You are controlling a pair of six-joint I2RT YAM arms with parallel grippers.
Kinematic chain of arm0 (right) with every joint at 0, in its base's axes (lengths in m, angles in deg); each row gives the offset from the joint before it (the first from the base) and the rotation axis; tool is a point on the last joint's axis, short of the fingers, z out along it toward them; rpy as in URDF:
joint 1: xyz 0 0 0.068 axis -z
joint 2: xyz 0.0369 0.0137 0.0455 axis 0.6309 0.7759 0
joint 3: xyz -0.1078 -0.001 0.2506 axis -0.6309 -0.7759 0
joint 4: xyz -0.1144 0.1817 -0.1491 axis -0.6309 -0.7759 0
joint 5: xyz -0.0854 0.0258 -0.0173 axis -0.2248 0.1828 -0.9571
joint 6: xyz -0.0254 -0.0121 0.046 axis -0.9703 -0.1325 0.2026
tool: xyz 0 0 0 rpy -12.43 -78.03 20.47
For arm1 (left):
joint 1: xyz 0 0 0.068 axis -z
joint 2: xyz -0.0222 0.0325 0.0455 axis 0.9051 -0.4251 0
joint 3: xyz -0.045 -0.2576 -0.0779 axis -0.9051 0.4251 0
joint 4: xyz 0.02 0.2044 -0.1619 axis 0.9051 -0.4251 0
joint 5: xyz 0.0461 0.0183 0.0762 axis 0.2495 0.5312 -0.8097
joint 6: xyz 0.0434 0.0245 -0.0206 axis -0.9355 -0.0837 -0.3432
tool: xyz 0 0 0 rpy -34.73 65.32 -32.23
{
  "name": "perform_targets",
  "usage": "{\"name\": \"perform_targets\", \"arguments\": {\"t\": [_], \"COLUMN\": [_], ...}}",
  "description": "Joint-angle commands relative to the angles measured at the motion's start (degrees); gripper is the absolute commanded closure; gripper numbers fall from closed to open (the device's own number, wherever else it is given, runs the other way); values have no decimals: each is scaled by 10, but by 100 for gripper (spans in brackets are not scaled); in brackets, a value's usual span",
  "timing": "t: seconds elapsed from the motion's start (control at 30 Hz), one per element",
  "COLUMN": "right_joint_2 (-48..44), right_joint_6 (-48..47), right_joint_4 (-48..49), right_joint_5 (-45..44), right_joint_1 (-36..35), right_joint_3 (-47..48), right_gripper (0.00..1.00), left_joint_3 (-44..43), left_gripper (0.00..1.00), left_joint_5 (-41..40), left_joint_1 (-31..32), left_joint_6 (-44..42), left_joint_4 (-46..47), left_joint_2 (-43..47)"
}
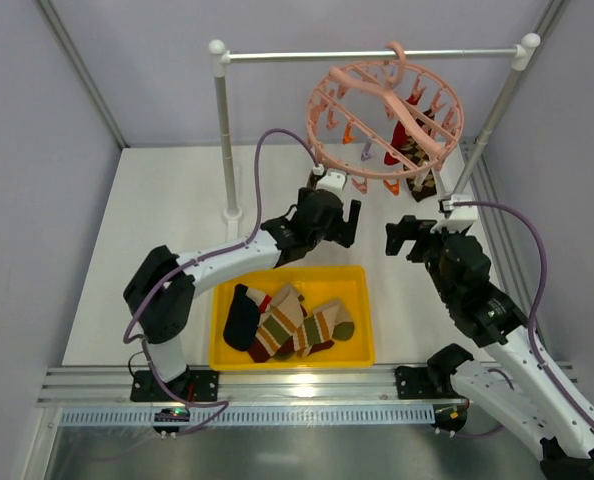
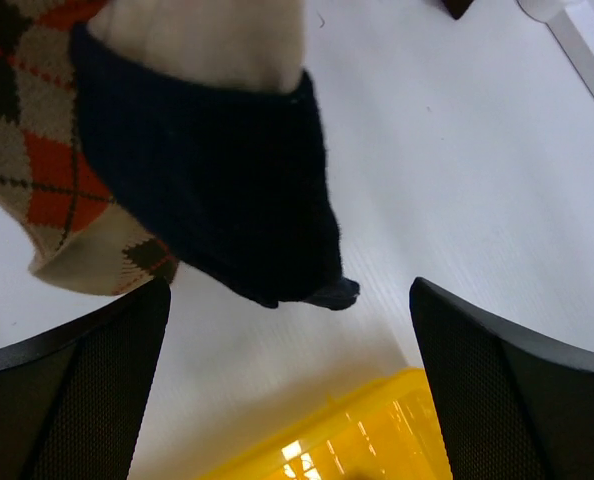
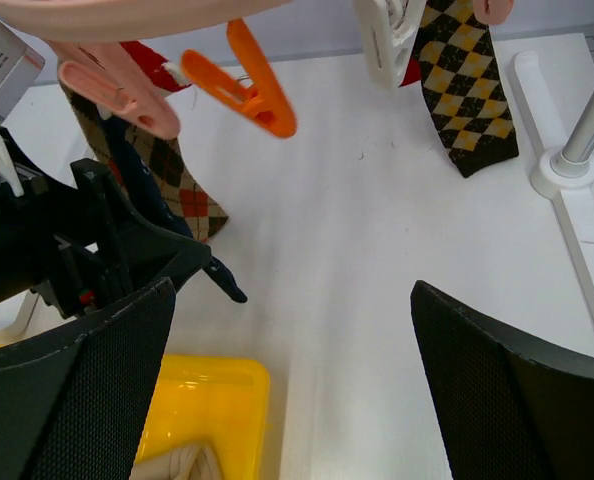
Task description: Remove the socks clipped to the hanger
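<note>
The salmon-pink ring hanger [image 1: 385, 110] hangs by its hook from the rail. A red sock [image 1: 402, 130] and an argyle sock [image 1: 423, 168] hang clipped under its right side. In the left wrist view a dark navy sock [image 2: 217, 190] and a tan-and-orange argyle sock [image 2: 47, 150] hang just beyond my open, empty left gripper [image 2: 287, 380]. My left gripper [image 1: 337, 222] sits below the ring's near-left edge. My right gripper [image 1: 405, 238] is open and empty, to the right of the left one. The right wrist view shows a black-and-yellow argyle sock [image 3: 467, 90], pink clips [image 3: 117, 85] and an orange clip [image 3: 252, 80].
A yellow bin [image 1: 357, 285] at the near centre holds a navy sock [image 1: 242, 315] and striped socks [image 1: 297, 325]. The white-and-metal rail stand [image 1: 220, 130] spans the back, with its right base [image 3: 567, 170] near my right gripper. Grey walls close in both sides.
</note>
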Motion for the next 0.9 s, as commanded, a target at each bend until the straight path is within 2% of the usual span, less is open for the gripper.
{"name": "perform_targets", "arguments": {"t": [0.0, 0.23, 0.3, 0.4, 0.43, 0.5, 0.53, 0.57, 0.6, 0.67, 0.7, 0.87], "right_joint_2": [-21, -14, -8, 0, 3, 6, 7, 7, 8, 12, 15, 19], "right_joint_6": [4, 2, 1, -1, -1, -1, -1, -1, -2, 0, -1, -8], "right_joint_4": [11, 20, 25, 29, 29, 30, 30, 32, 33, 33, 34, 33], "right_joint_5": [8, 13, 13, 16, 17, 20, 20, 20, 22, 23, 23, 27], "right_joint_1": [5, 4, 5, 4, 4, 4, 4, 5, 5, 4, 4, 5], "right_joint_3": [3, -4, -6, -7, -7, -6, -7, -7, -8, -7, -7, 3], "right_gripper": [0, 0, 0, 0, 0, 0, 0, 0, 0, 0, 0, 0], "left_joint_3": [5, 7, 9, 10, 11, 14, 15, 21, 25, 36, 40, 73], "left_gripper": [0, 0, 5, 21, 32, 45, 60, 67, 80, 91, 100, 100], "left_joint_5": [-6, -14, -9, -6, -6, -7, -7, -7, -7, -7, -7, 9], "left_joint_1": [-17, -20, -20, -20, -20, -20, -19, -20, -20, -20, -20, -18], "left_joint_6": [-4, -8, -11, -9, -9, -8, -9, -10, -10, -13, -14, -15], "left_joint_4": [113, 162, 179, 193, 194, 199, 200, 201, 205, 207, 206, 208], "left_joint_2": [4, -31, -38, -47, -48, -49, -47, -45, -39, -33, -24, 14]}}
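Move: The navy sock hangs from the hanger in front of the left hand's open fingers, its middle some 6 cm ahead and about 2 cm above. The argyle sock hangs around 10 cm ahead and 4 cm left, 3 cm up. The yellow bin is roughly 16 cm back, 7 cm left and 18 cm below. From the right hand, the navy sock is about 13 cm ahead, 19 cm left and 7 cm down. The navy sock's dangling lower part is what the left hand goes into: it reaches forward about 4 cm, edging a little right, with the wrist rolling left side down and tipping up some 10 degrees overall. There the wide-open fingers shut fully, pinching the cloth, and the hand starts to ease down and back by about a centimetre. ##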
